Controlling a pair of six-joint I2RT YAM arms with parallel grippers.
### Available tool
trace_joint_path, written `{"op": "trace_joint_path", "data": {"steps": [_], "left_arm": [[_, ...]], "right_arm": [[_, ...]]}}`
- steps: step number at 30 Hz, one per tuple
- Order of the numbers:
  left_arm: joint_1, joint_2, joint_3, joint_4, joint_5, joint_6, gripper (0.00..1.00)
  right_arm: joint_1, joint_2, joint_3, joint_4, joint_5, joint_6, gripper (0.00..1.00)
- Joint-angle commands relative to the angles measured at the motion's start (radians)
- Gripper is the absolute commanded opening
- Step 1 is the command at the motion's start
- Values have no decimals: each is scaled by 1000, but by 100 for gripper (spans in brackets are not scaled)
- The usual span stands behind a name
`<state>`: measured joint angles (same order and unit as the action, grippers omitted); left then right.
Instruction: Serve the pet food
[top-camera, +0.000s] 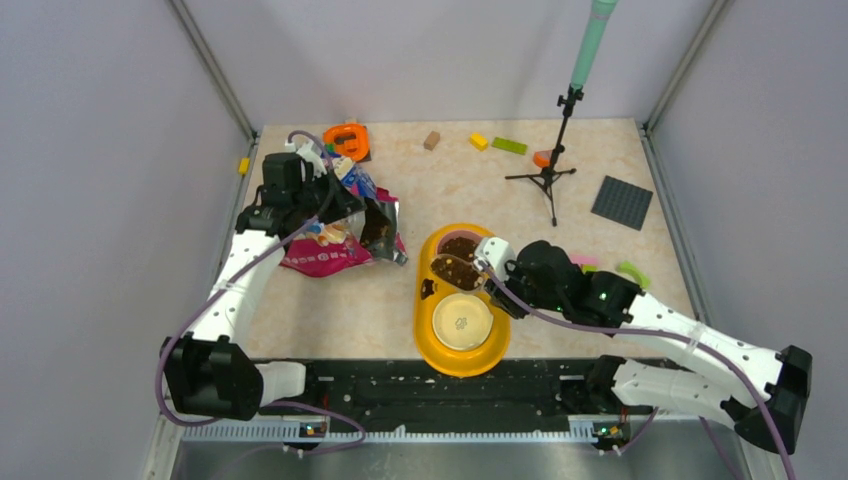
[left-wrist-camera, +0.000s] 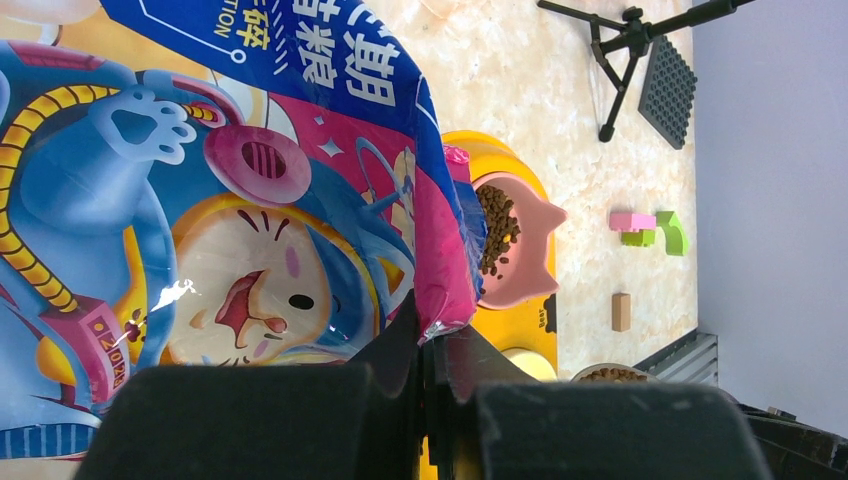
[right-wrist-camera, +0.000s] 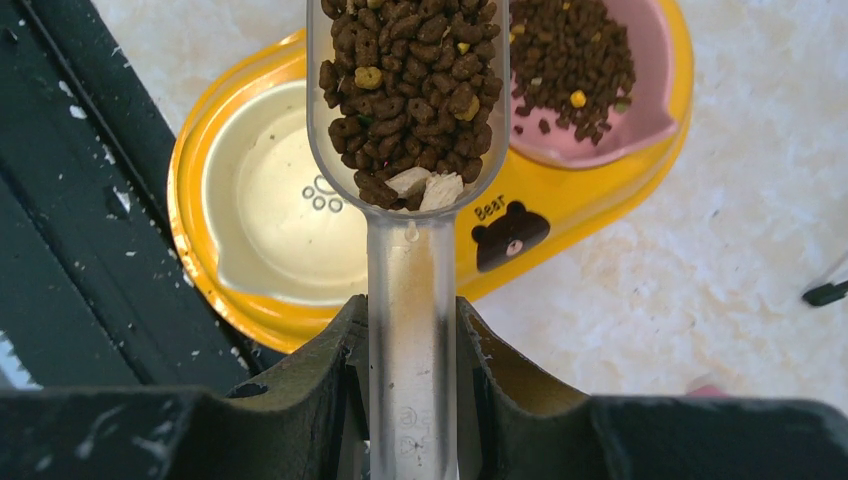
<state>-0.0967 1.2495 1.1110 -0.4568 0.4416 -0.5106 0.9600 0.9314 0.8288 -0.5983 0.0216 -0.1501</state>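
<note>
The pet food, dark brown kibble, fills a clear plastic scoop (right-wrist-camera: 405, 90) and lies in the pink bowl (right-wrist-camera: 575, 55) of a yellow double feeder (right-wrist-camera: 560, 215). My right gripper (right-wrist-camera: 412, 320) is shut on the scoop's handle and holds the scoop (top-camera: 455, 270) level over the feeder (top-camera: 425, 300), between the pink bowl and the cream bowl (right-wrist-camera: 270, 210), which holds no kibble. The magenta-and-blue cat food bag (top-camera: 345, 235) lies left of the feeder. My left gripper (left-wrist-camera: 432, 335) is shut on the bag's (left-wrist-camera: 230, 200) edge.
A black tripod (top-camera: 550, 170) with a teal pole stands at the back right, beside a dark grey baseplate (top-camera: 621, 202). Toy bricks lie along the back wall: an orange piece (top-camera: 347, 140), a tan block (top-camera: 432, 140), a green brick (top-camera: 508, 146). Pink and green bricks (top-camera: 600, 265) lie by my right arm.
</note>
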Motion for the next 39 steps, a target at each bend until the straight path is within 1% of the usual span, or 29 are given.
{"op": "trace_joint_path", "data": {"steps": [1, 5, 12, 20, 27, 32, 39], "left_arm": [[19, 6, 69, 72, -10, 30, 0], [23, 11, 74, 70, -13, 35, 0], [29, 20, 75, 72, -4, 40, 0], [34, 5, 67, 63, -4, 52, 0], [35, -5, 48, 64, 3, 52, 0], [35, -13, 41, 67, 5, 53, 0], [35, -19, 26, 72, 13, 46, 0]], "right_arm": [[13, -56, 2, -41, -11, 126, 0], [19, -67, -1, -37, 3, 223, 0], [136, -46, 5, -46, 113, 273, 0], [149, -2, 31, -26, 102, 360, 0], [186, -11, 24, -45, 155, 437, 0], [213, -6, 23, -74, 134, 509, 0], [265, -25, 21, -165, 162, 606, 0]]}}
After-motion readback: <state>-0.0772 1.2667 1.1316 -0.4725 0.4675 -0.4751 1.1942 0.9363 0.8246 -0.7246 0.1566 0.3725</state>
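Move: My right hand holds the loaded scoop. The cream bowl lies about 6 cm back and 7 cm left of that hand, some 13 cm below; the pink bowl, already with food, is at the same height, about 9 cm ahead and 7 cm left of the hand. The bag's mouth is roughly 15 cm ahead and 25 cm left of it, 6 cm lower. From my left hand the cream bowl is some 24 cm back, 19 cm right and 20 cm below. I bring the full scoop back towards myself about 6 cm with my right hand, away from the pink bowl and over the cream bowl, sinking some 2 cm. On the way I roll the scoop about its own length by roughly 20 degrees, clockwise looking along the fingers, keeping my grip on the handle. My left hand stays put, still pinching the bag. ##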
